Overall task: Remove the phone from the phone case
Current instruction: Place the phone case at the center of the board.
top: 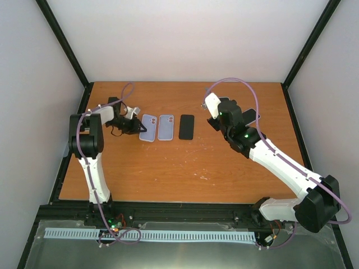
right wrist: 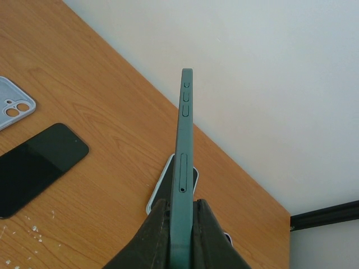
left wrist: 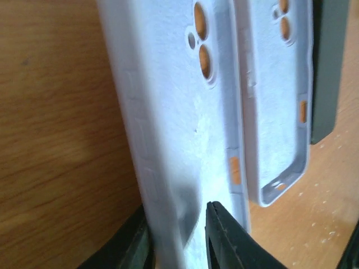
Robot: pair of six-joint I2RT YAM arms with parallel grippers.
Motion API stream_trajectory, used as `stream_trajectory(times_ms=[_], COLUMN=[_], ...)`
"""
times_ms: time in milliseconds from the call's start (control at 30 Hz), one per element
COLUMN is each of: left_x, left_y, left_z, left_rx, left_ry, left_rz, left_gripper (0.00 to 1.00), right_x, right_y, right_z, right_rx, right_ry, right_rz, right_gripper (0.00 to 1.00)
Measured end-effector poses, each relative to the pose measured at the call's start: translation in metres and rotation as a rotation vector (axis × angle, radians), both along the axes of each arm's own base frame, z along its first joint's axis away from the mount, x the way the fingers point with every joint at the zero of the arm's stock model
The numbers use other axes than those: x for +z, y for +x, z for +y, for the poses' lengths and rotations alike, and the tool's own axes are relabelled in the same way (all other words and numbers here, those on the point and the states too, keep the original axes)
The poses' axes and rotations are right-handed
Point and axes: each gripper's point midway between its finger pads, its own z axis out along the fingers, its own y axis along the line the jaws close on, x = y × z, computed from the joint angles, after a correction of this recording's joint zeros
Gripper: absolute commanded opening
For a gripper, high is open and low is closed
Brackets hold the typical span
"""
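An empty lavender phone case (top: 148,128) lies on the wooden table, and the wood shows through its camera holes (left wrist: 185,112). My left gripper (top: 133,124) stands astride the case's near left wall (left wrist: 179,216). The outer finger lies against the wall. The inner finger (left wrist: 224,235) sits inside the case with a narrow gap, so the jaws are slightly open. My right gripper (top: 216,115) is raised over the table's right half, shut (right wrist: 180,204) on a grey-green phone (right wrist: 183,140), seen edge-on. From above, the phone (top: 212,105) looks pale.
A second empty lavender case (top: 166,127) lies right of the first (left wrist: 280,95). A black phone (top: 187,126) lies face-up beside it (right wrist: 33,168). Another white-rimmed dark phone (right wrist: 162,188) rests on the table below my right gripper. White walls enclose the table.
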Motion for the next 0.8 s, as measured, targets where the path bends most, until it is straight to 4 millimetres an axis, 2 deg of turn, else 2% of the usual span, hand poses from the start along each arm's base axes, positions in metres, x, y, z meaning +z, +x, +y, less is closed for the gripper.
stream_trajectory(times_ms=[100,233,367,533,633,700,800], left_x=[-0.009,-0.008,-0.007,0.003,0.02,0.043,0.084], left_y=[-0.001,0.002,0.004,0.006,0.006,0.009,0.016], left_z=[0.004,0.006,0.008,0.019,0.024,0.025,0.023], left_rx=[0.01,0.025,0.054,0.107,0.125,0.138,0.15], left_ry=[0.021,0.032,0.044,0.119,0.146,0.15,0.13], left_rz=[0.024,0.026,0.033,-0.003,-0.057,-0.123,-0.238], left_gripper=[0.34,0.38,0.46,0.68,0.8,0.85,0.87], right_x=[0.0,0.0,0.0,0.0,0.0,0.004,0.015], right_y=[0.0,0.0,0.0,-0.001,0.001,0.004,0.008], right_z=[0.0,0.001,0.001,0.004,0.007,0.01,0.016], right_rx=[0.001,0.003,0.005,0.026,0.047,0.061,0.088], right_ry=[0.001,0.001,0.001,-0.005,-0.028,-0.044,-0.064], right_rz=[0.0,0.001,0.001,0.001,-0.006,-0.018,-0.048], right_gripper=[0.03,0.03,0.03,0.03,0.03,0.03,0.03])
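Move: The left fingers straddle the left wall of the phone case, whose middle is about 4 cm to their right, 2 cm ahead and 1 cm below. A second case lies some 10 cm right of that case's middle, the black phone about 22 cm right of it, both level with it. From the right hand, which holds another phone up, the case is roughly 30 cm left, 6 cm ahead and 26 cm below. The left hand opens wide off the phone case's left wall, eases left, then rises about 8 cm. ##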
